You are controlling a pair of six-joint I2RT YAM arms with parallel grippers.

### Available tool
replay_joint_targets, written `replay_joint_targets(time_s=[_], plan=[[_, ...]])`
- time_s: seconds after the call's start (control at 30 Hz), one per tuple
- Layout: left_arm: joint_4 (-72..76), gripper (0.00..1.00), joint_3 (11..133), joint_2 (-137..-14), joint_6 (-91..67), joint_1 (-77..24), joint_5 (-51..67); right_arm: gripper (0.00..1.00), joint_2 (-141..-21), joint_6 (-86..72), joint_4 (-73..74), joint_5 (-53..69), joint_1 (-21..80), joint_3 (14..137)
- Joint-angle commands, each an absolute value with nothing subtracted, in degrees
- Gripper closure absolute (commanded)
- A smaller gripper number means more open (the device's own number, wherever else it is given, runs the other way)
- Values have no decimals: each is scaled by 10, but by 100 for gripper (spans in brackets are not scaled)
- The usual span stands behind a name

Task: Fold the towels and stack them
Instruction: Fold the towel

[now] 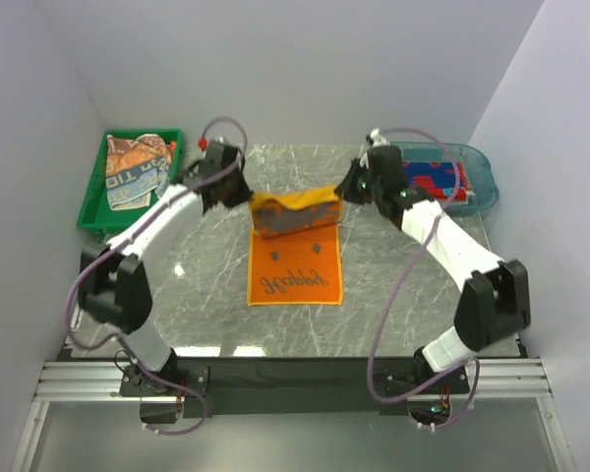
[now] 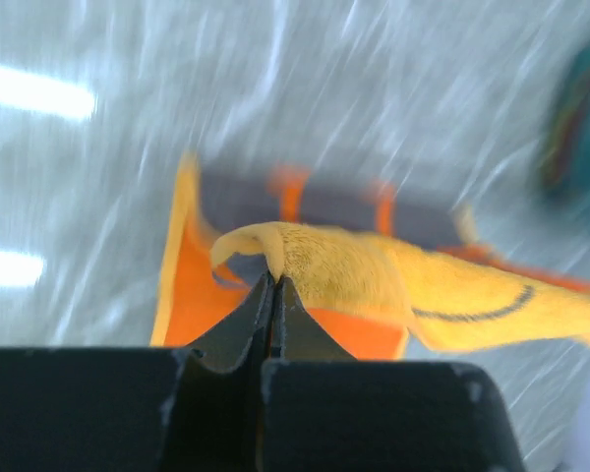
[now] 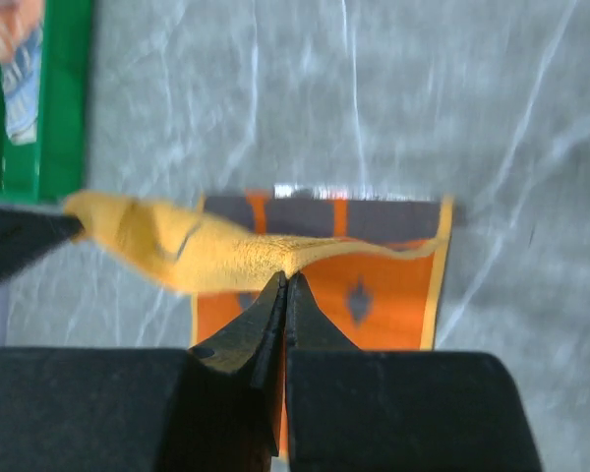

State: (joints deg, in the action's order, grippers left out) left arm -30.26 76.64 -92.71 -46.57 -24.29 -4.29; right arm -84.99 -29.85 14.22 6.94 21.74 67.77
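An orange towel [image 1: 295, 270] with a grey band and dark lettering lies in the middle of the marble table, its far edge lifted and curled back over itself. My left gripper [image 1: 248, 200] is shut on that edge's left corner [image 2: 275, 258]. My right gripper [image 1: 346, 193] is shut on the right corner [image 3: 290, 267]. The yellow underside [image 3: 206, 258] of the raised edge sags between the two grippers above the flat orange part [image 3: 383, 305]. More towels [image 1: 138, 169] lie in the green tray, and a red and blue one [image 1: 435, 183] sits in the blue tub.
The green tray [image 1: 93, 202] stands at the table's far left corner, just behind my left arm. The clear blue tub [image 1: 480, 177] stands at the far right corner beside my right arm. Grey walls close in on three sides.
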Motion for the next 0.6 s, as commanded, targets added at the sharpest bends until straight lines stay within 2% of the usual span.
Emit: replay_joint_targets(time_s=[0.0, 0.2, 0.33, 0.47, 0.57], plan=[[-322, 99, 905, -991, -421, -211, -4, 100, -902, -243, 156, 73, 200, 789], [-313, 99, 1032, -1085, -412, -169, 29, 100, -1013, -224, 152, 115, 170, 912], [-300, 99, 1043, -1106, -410, -150, 51, 100, -1036, -229, 148, 145, 161, 933], [-276, 99, 986, -1081, -416, -150, 76, 100, -1025, -232, 145, 168, 161, 903], [-237, 99, 876, -1018, -434, -150, 102, 100, -998, -244, 134, 198, 160, 840]])
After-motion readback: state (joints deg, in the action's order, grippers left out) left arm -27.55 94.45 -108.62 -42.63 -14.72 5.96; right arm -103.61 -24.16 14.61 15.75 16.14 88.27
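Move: Each of my hands already holds a corner of the towel's lifted yellow edge. The middle of the towel's far fold line lies about 3 cm ahead and 11 cm right of my left hand, 16 cm below it. From my right hand it is some 3 cm ahead, 11 cm left and 19 cm down. The green bin stands roughly 12 cm ahead and 31 cm left of my left hand, the blue bin about 12 cm ahead and 23 cm right of my right. With both hands still pinching the corners, I swing the lifted edge quickly forward over the fold towards the bare table beyond, my left hand about 12 cm, my right some 10 cm. Both rise a few centimetres on the way, then sink again and ease back 1 to 2 cm, fingers staying shut. ##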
